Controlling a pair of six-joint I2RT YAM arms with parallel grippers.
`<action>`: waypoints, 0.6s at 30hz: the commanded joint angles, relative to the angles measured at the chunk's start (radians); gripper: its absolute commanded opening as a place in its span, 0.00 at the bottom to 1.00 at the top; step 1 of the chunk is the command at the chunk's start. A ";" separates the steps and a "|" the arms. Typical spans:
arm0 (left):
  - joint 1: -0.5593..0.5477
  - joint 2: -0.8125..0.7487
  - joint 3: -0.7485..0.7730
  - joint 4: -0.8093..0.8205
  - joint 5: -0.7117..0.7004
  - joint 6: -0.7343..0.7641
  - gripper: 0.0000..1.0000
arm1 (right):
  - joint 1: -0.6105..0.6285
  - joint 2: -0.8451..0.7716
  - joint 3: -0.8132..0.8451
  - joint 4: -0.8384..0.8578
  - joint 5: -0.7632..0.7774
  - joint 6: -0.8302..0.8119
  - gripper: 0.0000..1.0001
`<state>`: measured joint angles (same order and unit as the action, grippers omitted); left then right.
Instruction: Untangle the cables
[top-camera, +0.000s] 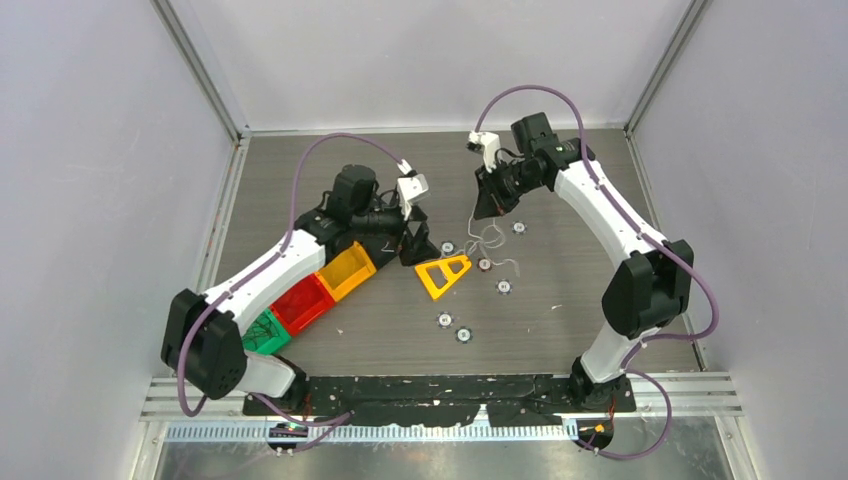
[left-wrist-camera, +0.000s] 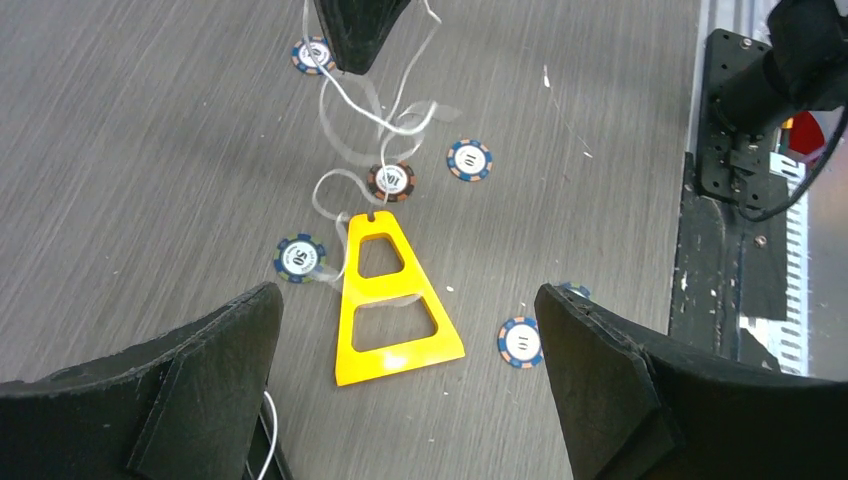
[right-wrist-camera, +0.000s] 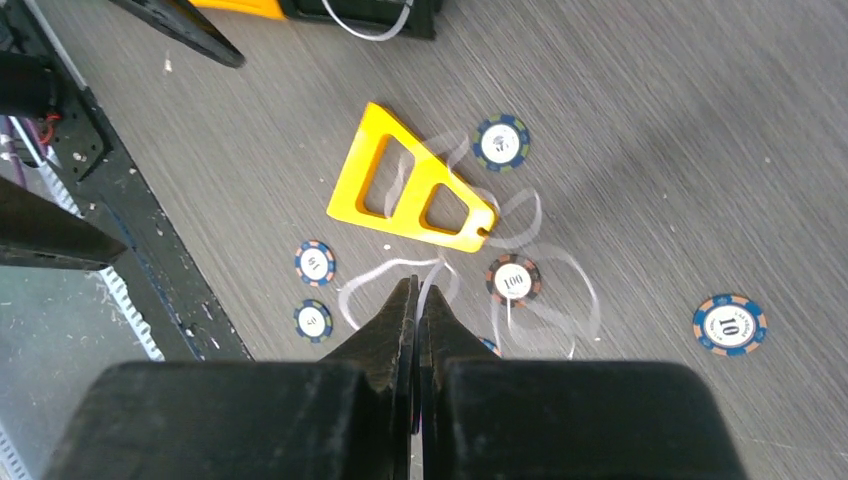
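Note:
A thin white cable (right-wrist-camera: 585, 300) lies in loose loops on the grey table, winding among poker chips and under the narrow end of a yellow triangular frame (left-wrist-camera: 385, 300). My right gripper (right-wrist-camera: 418, 288) is shut on one strand of this cable and holds it lifted above the table; from above, that gripper (top-camera: 490, 207) is at the back with the cable (top-camera: 487, 238) hanging below it. My left gripper (left-wrist-camera: 405, 295) is open and empty, well above the wide end of the frame. Its fingers (top-camera: 413, 248) stand left of the loops.
Several poker chips lie around the frame, among them one marked 100 (right-wrist-camera: 513, 280) and one marked 10 (right-wrist-camera: 730, 325). Yellow (top-camera: 345, 270), red (top-camera: 303, 303) and green (top-camera: 262, 330) bins sit under the left arm. A black base plate (top-camera: 440, 390) runs along the near edge.

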<state>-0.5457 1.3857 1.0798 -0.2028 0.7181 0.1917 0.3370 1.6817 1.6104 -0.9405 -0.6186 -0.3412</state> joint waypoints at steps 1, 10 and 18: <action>-0.032 0.046 0.012 0.170 -0.071 -0.079 1.00 | -0.055 0.036 -0.027 0.070 0.011 0.024 0.08; -0.172 0.326 0.183 0.173 -0.416 -0.283 1.00 | -0.201 0.028 -0.212 0.031 0.086 -0.042 0.76; -0.248 0.587 0.434 -0.071 -0.630 -0.318 1.00 | -0.391 -0.031 -0.225 -0.003 -0.030 -0.037 0.82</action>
<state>-0.7723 1.9190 1.4155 -0.1410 0.2680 -0.1062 -0.0017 1.7370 1.3705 -0.9192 -0.5785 -0.3637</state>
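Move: Hanging in a loose swirl from the right hand's shut fingers, the white cable has its middle about 4 cm ahead of the open left hand, 13 cm to its right and 12 cm below. The yellow triangle lies some 18 cm beneath the left hand, 3 cm back and 1 cm right; the red-black chip, equally low, is level and 13 cm right. From the right hand, the cable's middle is 4 cm back, 1 cm right and 10 cm below; a blue chip sits 2 cm ahead, 11 cm right and 18 cm below. Letting go of the white cable, the right fingers spread wide as that hand sweeps some 13 cm right and sinks about 10 cm towards the lone blue chip, turning about 20 degrees clockwise. Meanwhile the left hand, fingers kept wide open, reaches right, down and forward, roughly 16 cm in all, towards the cable, tipping its fingers more steeply down; it hasn't taken hold yet. ##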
